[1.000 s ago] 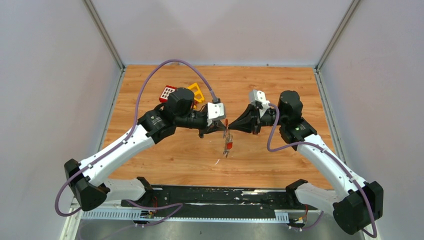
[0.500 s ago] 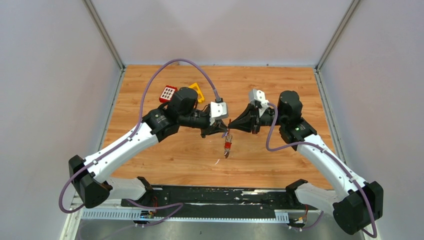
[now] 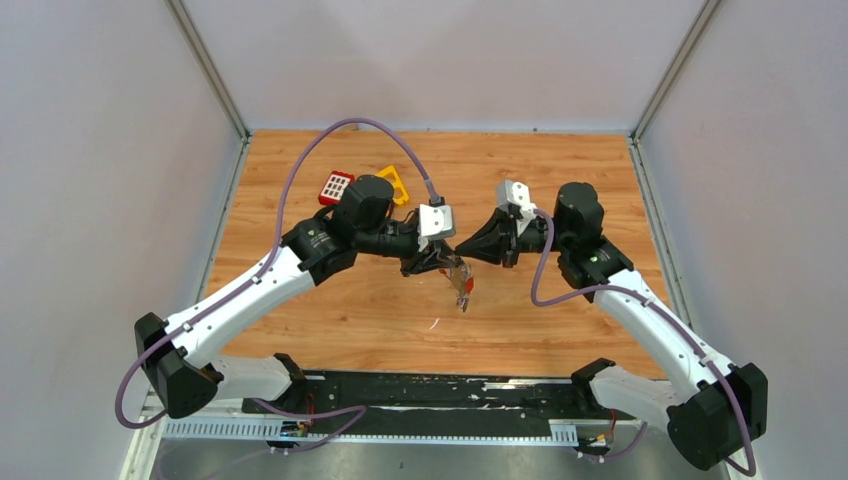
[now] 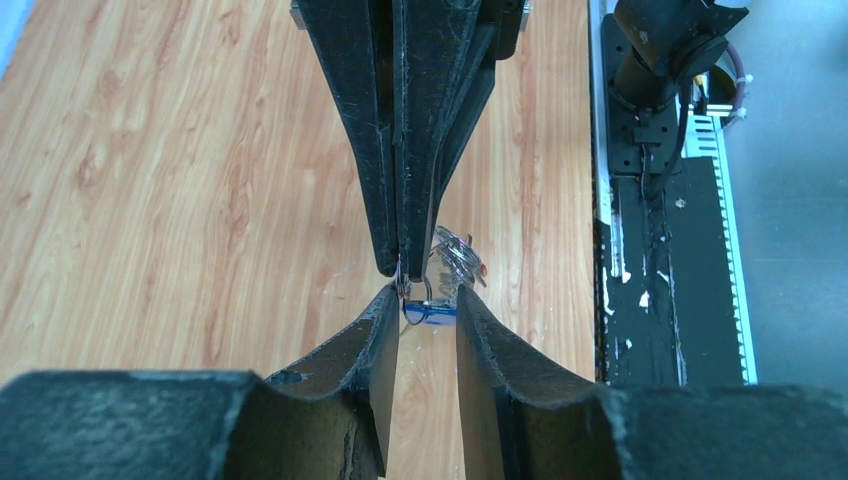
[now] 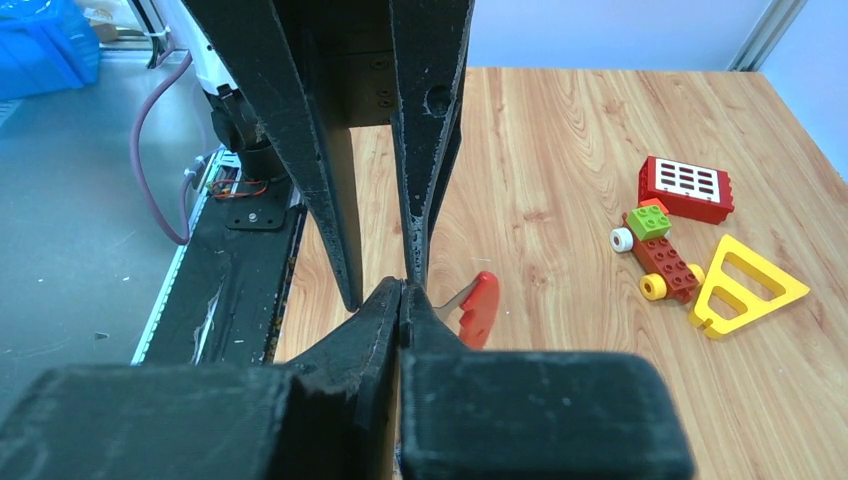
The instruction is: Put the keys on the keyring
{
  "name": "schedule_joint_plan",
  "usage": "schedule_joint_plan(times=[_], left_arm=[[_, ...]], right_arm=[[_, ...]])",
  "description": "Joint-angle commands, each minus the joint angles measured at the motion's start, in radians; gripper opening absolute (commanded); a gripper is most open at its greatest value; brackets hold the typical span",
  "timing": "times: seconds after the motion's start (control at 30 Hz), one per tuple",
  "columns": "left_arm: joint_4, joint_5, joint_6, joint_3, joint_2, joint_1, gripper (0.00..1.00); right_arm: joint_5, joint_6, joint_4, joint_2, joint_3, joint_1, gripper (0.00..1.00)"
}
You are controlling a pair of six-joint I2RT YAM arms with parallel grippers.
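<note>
Above the wooden table's middle, my two grippers meet tip to tip. My right gripper (image 3: 462, 257) (image 5: 402, 286) is shut on a thin wire keyring (image 4: 416, 289), pinched at its very tips. From the ring hangs a bunch of keys (image 3: 463, 287) (image 4: 455, 262): a blue-headed key (image 4: 430, 313) and a red-headed key (image 5: 480, 305). My left gripper (image 3: 446, 263) (image 4: 425, 300) stands open. The blue key head lies in the gap between its fingertips, and the ring is against the left one.
A red square block with white buttons (image 3: 336, 186) (image 5: 686, 187), a yellow triangular frame (image 3: 394, 183) (image 5: 745, 285) and a small brick toy car (image 5: 655, 250) lie at the back left. The black base rail (image 3: 420, 390) runs along the near edge.
My left gripper has gone from shut to open. The hanging keys have swung slightly right. The right gripper stays shut in place.
</note>
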State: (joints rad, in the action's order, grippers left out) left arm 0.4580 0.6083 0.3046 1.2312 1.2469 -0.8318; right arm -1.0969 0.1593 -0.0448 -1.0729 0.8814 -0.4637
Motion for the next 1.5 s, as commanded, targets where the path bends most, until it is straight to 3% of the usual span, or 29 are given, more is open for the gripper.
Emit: schedule_joint_plan(times=[0.0, 0.63, 0.83, 0.93, 1.17, 1.33, 1.47], left_arm=[[-0.036, 0.014, -0.002, 0.017, -0.017, -0.006, 0.33], [-0.059, 0.036, -0.038, 0.044, 0.025, -0.006, 0.01], [0.008, -0.01, -0.019, 0.08, 0.02, -0.006, 0.0], [0.117, -0.066, 0.032, 0.131, 0.037, -0.007, 0.0], [0.459, -0.247, 0.072, 0.35, 0.153, -0.026, 0.0], [0.626, -0.358, 0.053, 0.485, 0.239, -0.063, 0.0], [0.734, -0.367, 0.028, 0.576, 0.316, -0.071, 0.0]], right_arm=[[-0.002, 0.014, -0.024, 0.033, 0.01, -0.002, 0.0], [-0.008, 0.017, -0.027, 0.028, -0.001, -0.003, 0.0], [0.013, 0.08, 0.038, 0.031, 0.009, -0.001, 0.0], [0.031, 0.115, 0.077, 0.04, 0.013, 0.001, 0.09], [0.047, 0.143, 0.086, 0.044, 0.007, -0.001, 0.45], [0.044, 0.137, 0.082, 0.037, 0.01, -0.001, 0.49], [0.04, 0.127, 0.068, 0.03, 0.007, -0.003, 0.5]])
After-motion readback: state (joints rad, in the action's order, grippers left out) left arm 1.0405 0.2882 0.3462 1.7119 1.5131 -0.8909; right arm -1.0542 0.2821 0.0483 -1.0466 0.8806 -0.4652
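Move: My left hand's half-open fingers already straddle the keyring's metal loop, which lies about 1 cm to their right, level in height. My right hand still pinches that loop, so it sits right at those fingertips. From my left hand, the bunch of keys hangs roughly 6 cm below, 1 cm to the right and 2 cm back. The yellow triangle lies on the table about 25 cm ahead, 13 cm left and 25 cm below. I take the loop over: my left hand eases barely half a centimetre forward and to the right while its fingers shut on the metal. My right hand holds almost still, then opens about halfway and lets go. Holding on, my left hand draws forward and left about 3 cm, fingertips tipping down some 25 degrees and swinging slightly forward. ##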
